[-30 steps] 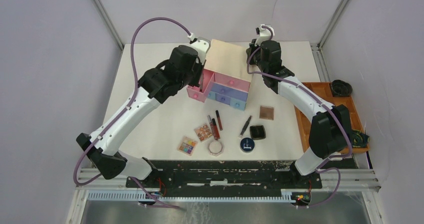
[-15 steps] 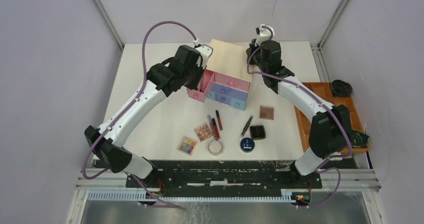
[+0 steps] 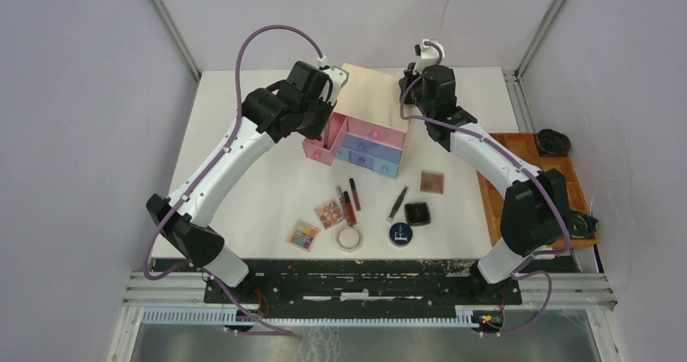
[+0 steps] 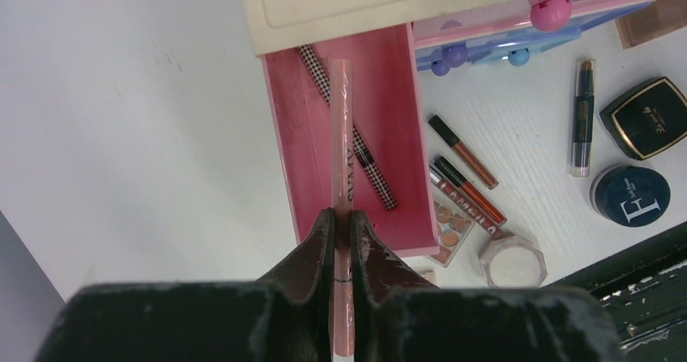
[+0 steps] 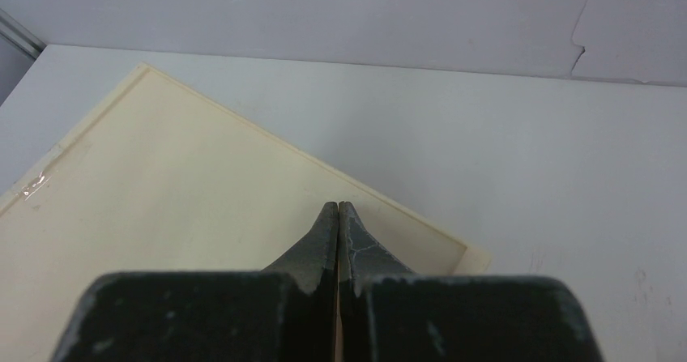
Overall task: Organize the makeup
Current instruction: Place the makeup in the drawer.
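My left gripper (image 4: 341, 215) is shut on a slim pink tube (image 4: 341, 127), which points forward over the open pink drawer (image 4: 401, 111). A black-and-white checked tube (image 4: 369, 168) lies slanted inside that drawer. More makeup lies on the table in front of the box: two colourful palettes (image 3: 304, 235) (image 3: 329, 213), red tubes (image 3: 348, 204), a black tube (image 3: 398, 202), a brown compact (image 3: 432, 182), a black compact (image 3: 417, 213), a round dark-blue compact (image 3: 400, 234) and a pale octagonal jar (image 3: 350, 238). My right gripper (image 5: 338, 205) is shut and empty over the beige box top (image 5: 162, 216).
The beige box (image 3: 369, 95) stands at the back middle, its purple and blue drawers (image 3: 369, 153) closed. An orange-brown tray (image 3: 567, 168) with dark coiled items sits at the right table edge. My left arm (image 3: 235, 151) stretches across the left half of the table.
My left arm has moved down a little and turned, bringing the pink tube over the open pink drawer. The right arm has not moved.
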Robot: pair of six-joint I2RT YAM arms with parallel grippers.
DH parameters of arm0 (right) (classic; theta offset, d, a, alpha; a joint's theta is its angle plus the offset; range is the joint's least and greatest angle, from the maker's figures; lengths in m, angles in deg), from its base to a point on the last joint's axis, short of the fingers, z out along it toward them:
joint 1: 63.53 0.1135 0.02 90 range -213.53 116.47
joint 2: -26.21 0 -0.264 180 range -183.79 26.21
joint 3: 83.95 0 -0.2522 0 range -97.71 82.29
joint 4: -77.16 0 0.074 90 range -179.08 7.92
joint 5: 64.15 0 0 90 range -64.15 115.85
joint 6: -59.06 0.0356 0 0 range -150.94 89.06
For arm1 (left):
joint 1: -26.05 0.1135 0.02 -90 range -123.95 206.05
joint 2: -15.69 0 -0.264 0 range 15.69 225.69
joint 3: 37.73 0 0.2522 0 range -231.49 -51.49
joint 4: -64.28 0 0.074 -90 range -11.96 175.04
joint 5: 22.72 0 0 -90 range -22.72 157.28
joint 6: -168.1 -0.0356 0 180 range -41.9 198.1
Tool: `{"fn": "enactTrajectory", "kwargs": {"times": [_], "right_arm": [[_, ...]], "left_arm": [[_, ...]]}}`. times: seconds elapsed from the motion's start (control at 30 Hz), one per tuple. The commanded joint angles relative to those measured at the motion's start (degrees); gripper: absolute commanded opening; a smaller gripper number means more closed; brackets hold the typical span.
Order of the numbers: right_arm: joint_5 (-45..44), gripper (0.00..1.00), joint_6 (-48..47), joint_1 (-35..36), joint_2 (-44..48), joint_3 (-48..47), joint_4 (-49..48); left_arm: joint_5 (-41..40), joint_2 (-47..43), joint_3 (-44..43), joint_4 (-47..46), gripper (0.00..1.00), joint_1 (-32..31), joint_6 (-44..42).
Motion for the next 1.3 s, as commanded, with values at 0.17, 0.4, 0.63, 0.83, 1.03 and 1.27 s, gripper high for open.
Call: {"fn": "enactTrajectory", "kwargs": {"times": [0.17, 0.4, 0.63, 0.83, 1.03, 1.27], "right_arm": [[-2.07, 0.01, -0.74, -0.9, -5.04, 4.72, 18.74], [-2.12, 0.01, -0.62, -0.92, -5.01, 4.68, 18.74], [-2.27, 0.01, -0.7, -0.9, -4.91, 4.78, 18.67], [-2.27, 0.01, -0.68, -0.99, -5.03, 4.64, 18.67], [-2.11, 0.0, -0.66, -0.97, -5.26, 4.5, 18.65], [-1.74, 0.01, -0.58, -1.02, -5.97, 4.22, 18.69]], "left_arm": [[1.0, 6.65, -9.54, 6.43, 0.05, 0.3, -4.32], [1.06, 6.03, -8.33, 6.46, 0.06, 0.38, -3.62], [-0.22, 6.96, -8.86, 5.7, 0.4, 0.38, -3.38], [-1.53, 7.66, -9.64, 5.13, 0.57, 0.38, -3.11], [-2.45, 3.71, -9.25, 3.0, 0.59, 0.38, -2.85], [3.56, -4.42, -6.45, -0.99, 0.6, -0.06, -2.45]]}}
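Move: The pink pencil is already in the left fingers, over the open pink drawer, whose middle is about 3 cm ahead, 1 cm to the right and 4 cm below. A checkered pencil lies slantwise in the drawer, some 4 cm ahead, straight in line and 5 cm down; the cabinet's middle is about 11 cm ahead, 12 cm right and 8 cm below. From the right hand the drawer lies roughly 13 cm back, 20 cm left and 3 cm below. The pink pencil, still pinched, is eased about 1 cm forward and then lowered some 2 cm to the drawer by the left hand, its wrist tilting about 5 degrees. There the hand stays while its fingers open to rather over half and let go of the pencil, then it backs straight up by about 3 cm, away from the drawer. ##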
